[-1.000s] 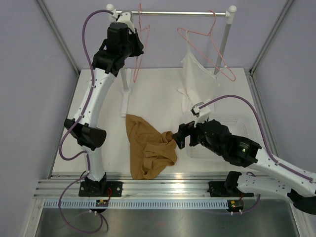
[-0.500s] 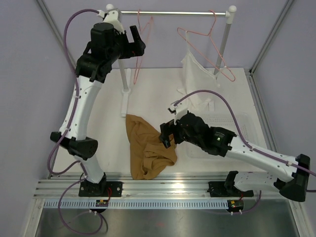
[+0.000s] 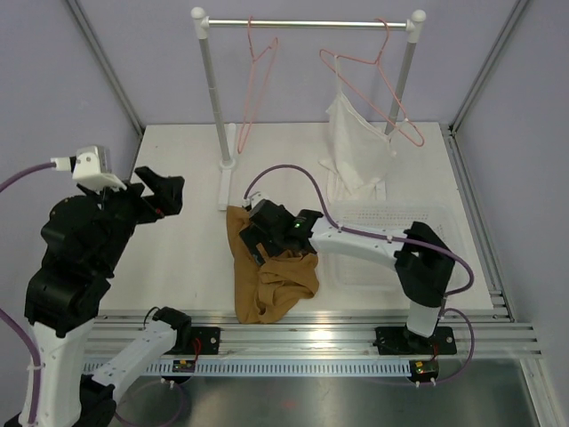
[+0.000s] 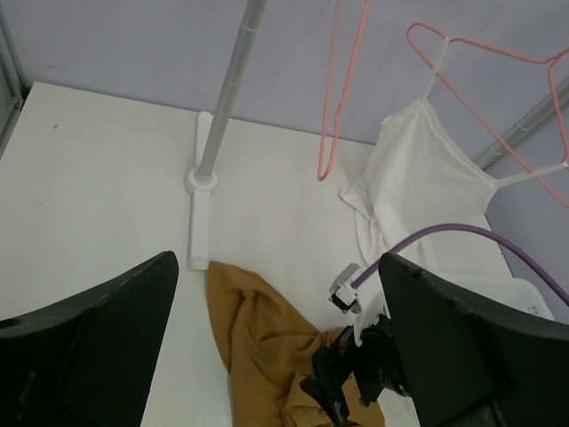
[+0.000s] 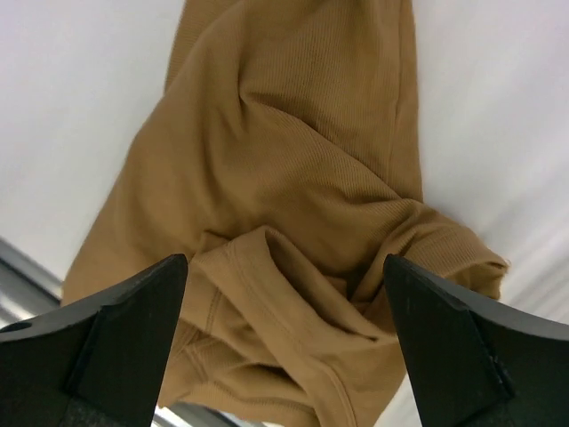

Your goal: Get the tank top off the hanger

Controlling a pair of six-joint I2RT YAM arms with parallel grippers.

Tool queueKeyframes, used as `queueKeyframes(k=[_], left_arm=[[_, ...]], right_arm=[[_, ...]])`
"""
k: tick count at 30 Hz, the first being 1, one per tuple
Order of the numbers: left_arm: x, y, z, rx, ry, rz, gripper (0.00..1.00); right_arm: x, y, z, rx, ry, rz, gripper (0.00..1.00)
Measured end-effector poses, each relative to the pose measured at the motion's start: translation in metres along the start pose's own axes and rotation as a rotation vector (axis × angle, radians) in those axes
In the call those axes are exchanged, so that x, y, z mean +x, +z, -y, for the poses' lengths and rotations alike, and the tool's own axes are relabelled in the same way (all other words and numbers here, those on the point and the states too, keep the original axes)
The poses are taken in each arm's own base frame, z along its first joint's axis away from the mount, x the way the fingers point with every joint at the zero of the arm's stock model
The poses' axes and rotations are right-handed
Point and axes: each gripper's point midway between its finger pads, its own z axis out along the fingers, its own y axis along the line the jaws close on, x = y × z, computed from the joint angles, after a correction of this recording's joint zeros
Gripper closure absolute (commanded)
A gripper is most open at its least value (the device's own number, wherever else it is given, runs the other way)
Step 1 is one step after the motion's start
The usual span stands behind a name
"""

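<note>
The caramel tank top (image 3: 271,280) lies crumpled on the table near the front rail, off the hanger. The bare pink wire hanger (image 3: 252,82) hangs on the rack's rail at the back. My left gripper (image 3: 160,189) is open and holds nothing, raised at the left, far from the rack. In the left wrist view the tank top (image 4: 253,342) and the hanger (image 4: 332,98) lie ahead. My right gripper (image 3: 252,242) hovers open over the top's upper part. In the right wrist view the fabric (image 5: 284,178) fills the space between my spread fingers (image 5: 111,342).
A second pink hanger (image 3: 378,76) carries a white garment (image 3: 354,147) at the rail's right end. The rack's left post (image 3: 213,98) stands on a white foot (image 3: 227,182). A clear plastic bin (image 3: 396,233) sits at the right, behind my right arm.
My left gripper opened, left the hanger on the rail and swung back to the near left. My right gripper moved left over the tank top, staying open.
</note>
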Motion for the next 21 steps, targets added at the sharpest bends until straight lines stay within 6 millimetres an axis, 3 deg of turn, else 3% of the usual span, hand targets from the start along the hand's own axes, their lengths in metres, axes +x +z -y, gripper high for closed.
queueKeyframes(k=[6, 7, 8, 9, 12, 13, 16, 21], left_arm=[[0.073, -0.010, -0.053, -0.151, 0.034, -0.075, 0.01], [0.085, -0.008, -0.062, -0.182, 0.043, -0.093, 0.01], [0.098, -0.007, -0.070, -0.209, 0.053, -0.114, 0.01], [0.110, -0.005, -0.078, -0.237, 0.065, -0.135, 0.01], [0.149, 0.002, -0.100, -0.310, 0.098, -0.200, 0.01], [0.158, 0.003, -0.106, -0.332, 0.109, -0.213, 0.01], [0.175, 0.004, -0.119, -0.375, 0.133, -0.246, 0.01], [0.164, 0.001, -0.120, -0.378, 0.121, -0.185, 0.01]], right_arm=[[0.040, 0.053, -0.007, 0.043, -0.048, -0.145, 0.01], [0.050, 0.059, -0.008, 0.051, -0.062, -0.171, 0.06], [0.061, 0.064, -0.012, 0.055, -0.077, -0.196, 0.16], [0.065, 0.069, -0.017, 0.048, -0.074, -0.203, 0.40], [0.062, 0.070, -0.031, 0.031, -0.091, -0.191, 0.76], [0.062, 0.071, -0.034, 0.027, -0.089, -0.191, 1.00], [0.061, 0.070, -0.035, 0.035, -0.089, -0.185, 1.00], [0.052, 0.050, -0.025, 0.073, -0.095, -0.171, 1.00]])
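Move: The brown tank top lies crumpled on the table under the right hand, its middle about 10 cm below, some 3 cm back and 1 cm to the left. The rack's left foot bar is about 23 cm ahead and 12 cm to the left of that hand, and the white tray some 32 cm to its right and 4 cm farther out. From the high left hand, the tank top is about 16 cm to the right, 1 cm back and 43 cm below. The right hand sinks about 9 cm onto the brown tank top with its fingers wide open, easing a few centimetres back and left while the fingers tip some 10 degrees steeper, then shuts them on a fold of the cloth near the garment's middle and starts up again by about 2 cm, keeping the pinch. Meanwhile the empty left hand, still wide open, drops some 20 cm through free air beside the work and drifts about 6 cm left, its fingers tipping downward and swinging counter-clockwise. ##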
